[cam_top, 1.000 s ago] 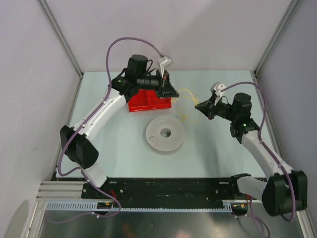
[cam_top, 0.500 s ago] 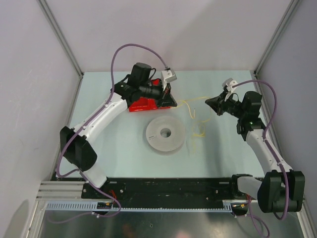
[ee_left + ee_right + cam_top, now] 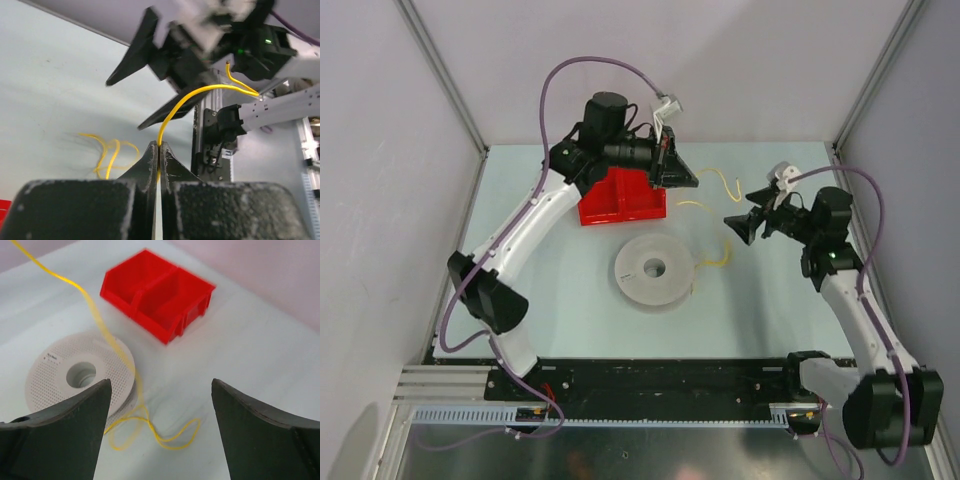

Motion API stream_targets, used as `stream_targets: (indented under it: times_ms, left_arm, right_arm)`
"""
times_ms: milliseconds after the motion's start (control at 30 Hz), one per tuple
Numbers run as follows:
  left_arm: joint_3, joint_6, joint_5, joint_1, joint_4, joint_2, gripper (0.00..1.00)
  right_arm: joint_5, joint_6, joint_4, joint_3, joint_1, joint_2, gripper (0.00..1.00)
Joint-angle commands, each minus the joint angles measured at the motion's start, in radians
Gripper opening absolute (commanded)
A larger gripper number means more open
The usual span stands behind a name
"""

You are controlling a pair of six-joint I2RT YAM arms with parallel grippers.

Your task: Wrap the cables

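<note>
The cable is a thin, kinked yellow wire (image 3: 718, 259). It loops on the table beside a white perforated spool (image 3: 654, 270) and rises towards my left gripper (image 3: 686, 180). The left gripper hangs above the table right of the red bin and is shut on the wire (image 3: 170, 112), which arcs up and right from its closed tips (image 3: 159, 146). My right gripper (image 3: 734, 226) is open and empty, right of the spool. In the right wrist view its fingers (image 3: 161, 384) straddle the wire's loops (image 3: 170, 437) from above, with the spool (image 3: 75, 375) at left.
A red two-compartment bin (image 3: 620, 196) stands at the back behind the spool; it also shows in the right wrist view (image 3: 157, 292). Grey walls and metal posts close the table in at the left, right and back. Purple arm cords arch over both arms.
My left gripper has risen and moved right, away from the red bin, with the wire in it. My right gripper has swung left and lower. The wire's loops now lie nearer the spool.
</note>
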Motion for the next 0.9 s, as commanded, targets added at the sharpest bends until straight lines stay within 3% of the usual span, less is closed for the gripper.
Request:
stream_targets:
  times_ms: [0,367,667,867]
  left_arm:
    - [0.049,-0.178,0.020,0.006,0.016,0.056,0.00]
    - [0.020,-0.232,0.053,0.006,0.055,0.069,0.00]
    - [-0.007,-0.231,0.053,0.004,0.060,0.060,0.00]
    - [-0.020,-0.227,0.044,0.001,0.059,0.058,0.00]
  right_arm:
    - [0.034,-0.056,0.038,0.050,0.019,-0.167,0.87]
    - [0.282,-0.379,0.076,0.042,0.223,-0.300,0.88]
    - [0.514,-0.610,0.139,0.024,0.368,-0.305,0.70]
    - [0.569,-0.681,0.152,0.023,0.398,-0.317,0.56]
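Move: The yellow cable's free end, sticking out of my left fingers, is about 12 cm above my right hand, some 4 cm nearer me and 3 cm to its left. From my left hand it lies roughly 8 cm to the right and nearly level. About 24 cm below my right hand are the cable's loops on the table, 6 cm ahead and 4 cm left; the grey spool is 18 cm left, level front to back, some 22 cm down. My right hand, already empty and open, rises about 14 cm and draws back some 4 cm, quickly at first, then slowly, towards the free end of the cable. I tip its fingers up by nearly 50 degrees and start narrowing them around the end. My left hand keeps its pinch on the cable, sinking 3 cm and tilting about 15 degrees. ##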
